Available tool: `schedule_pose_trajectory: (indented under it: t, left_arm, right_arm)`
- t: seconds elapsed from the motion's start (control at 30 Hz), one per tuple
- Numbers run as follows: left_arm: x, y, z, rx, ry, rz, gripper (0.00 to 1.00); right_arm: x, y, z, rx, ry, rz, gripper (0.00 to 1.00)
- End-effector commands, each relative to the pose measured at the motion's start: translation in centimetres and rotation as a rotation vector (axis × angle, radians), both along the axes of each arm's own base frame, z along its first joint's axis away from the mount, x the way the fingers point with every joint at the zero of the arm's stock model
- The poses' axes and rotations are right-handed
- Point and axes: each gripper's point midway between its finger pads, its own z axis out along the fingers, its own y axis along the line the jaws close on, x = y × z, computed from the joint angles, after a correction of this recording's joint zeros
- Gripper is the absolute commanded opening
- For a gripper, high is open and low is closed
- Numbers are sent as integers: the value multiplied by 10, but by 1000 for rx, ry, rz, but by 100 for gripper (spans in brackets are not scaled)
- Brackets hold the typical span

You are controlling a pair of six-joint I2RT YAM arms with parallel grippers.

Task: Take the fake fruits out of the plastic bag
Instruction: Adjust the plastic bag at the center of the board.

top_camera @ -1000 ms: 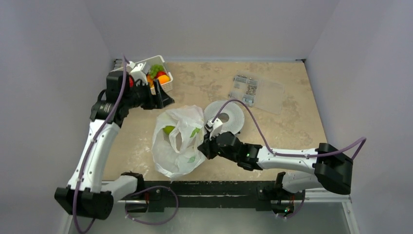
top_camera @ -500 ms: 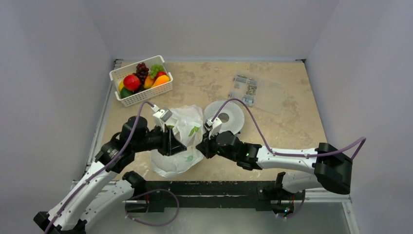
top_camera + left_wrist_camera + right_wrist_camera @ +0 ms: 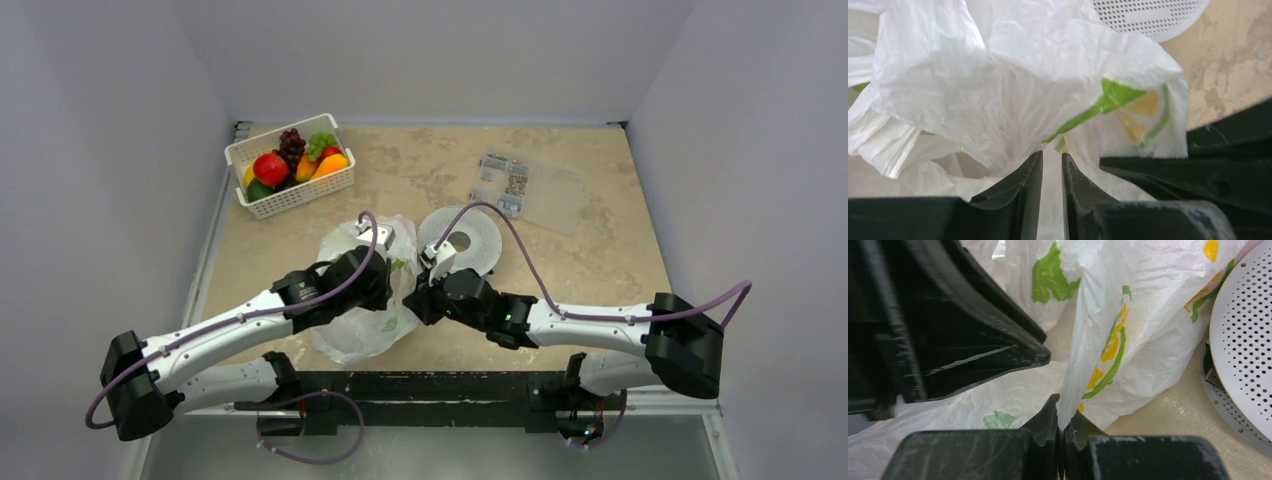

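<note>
The plastic bag (image 3: 350, 335), white with green leaf prints, lies crumpled at the near middle of the table. My left gripper (image 3: 388, 282) is over the bag's top. In the left wrist view (image 3: 1052, 160) its jaws stand a narrow gap apart, with nothing gripped between them. My right gripper (image 3: 416, 300) is shut on a fold at the bag's right edge, as the right wrist view (image 3: 1063, 425) shows. A green sliver (image 3: 859, 86) shows inside the bag. Fake fruits, among them a red apple (image 3: 271, 168), lie in the white basket (image 3: 300, 198).
A white perforated disc (image 3: 470, 240) lies just right of the bag, close to my right gripper. A flat clear packet (image 3: 527, 190) lies at the back right. The basket stands at the back left corner.
My left arm has come down to the bag and nearly closed its jaws. My right gripper has held the bag's right edge throughout.
</note>
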Motion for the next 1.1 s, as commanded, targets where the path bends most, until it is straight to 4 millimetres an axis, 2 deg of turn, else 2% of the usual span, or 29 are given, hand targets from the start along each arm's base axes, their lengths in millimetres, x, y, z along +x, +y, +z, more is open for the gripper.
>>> schedule_pose_trajectory:
  t: [0.0, 0.1, 0.23, 0.3, 0.47, 0.57, 0.83, 0.97, 1.07]
  left_arm:
    - [36, -4, 6, 42, -109, 115, 23]
    - [54, -2, 2, 103, -119, 125, 26]
    - [84, 21, -3, 169, -122, 196, 28]
    - [98, 36, 2, 192, -130, 247, 30]
    - [121, 57, 27, 257, -226, 321, 43]
    - [131, 61, 25, 291, -227, 329, 46]
    - [138, 58, -2, 314, -161, 299, 47]
    - [135, 51, -14, 310, -145, 236, 64]
    - [136, 45, -21, 320, -142, 184, 69]
  right_arm:
    - [5, 6, 29, 70, -34, -14, 0]
    - [6, 6, 30, 67, -48, -12, 0]
    - [2, 10, 30, 71, -52, 22, 0]
    - [0, 12, 28, 67, -51, 39, 0]
    - [-4, 16, 22, 57, -42, 69, 0]
    - [-5, 18, 19, 56, -37, 78, 0]
    - [-4, 19, 17, 54, -38, 79, 0]
    - [-4, 20, 17, 56, -38, 78, 0]
    - [-3, 20, 17, 59, -39, 76, 0]
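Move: A green fruit lies inside the plastic bag, about 8 cm ahead of the left hand, 7 cm to its left and some 9 cm below it, with a loose fold of the bag only about 4 cm ahead of the fingertips and at their height. From the same hand, the perforated white disc stands roughly 11 cm ahead and 14 cm to the right, 11 cm down. From the right hand, shut on the bag's rim, that fruit is about 10 cm ahead, 13 cm left and 9 cm below. The left hand reaches about 13 cm forward and 5 or 6 cm to its left through the bag's mouth towards the green fruit, dipping some 3 cm, coming up about 4 cm, then sinking a little again, so that the loose fold comes to lie over its fingers. On the way its wrist turns some 25 degrees, the left side rising and the hand swinging counter-clockwise, and the nearly shut fingers spread well apart under the plastic, while the right hand keeps its pinch on the rim and barely shifts. ##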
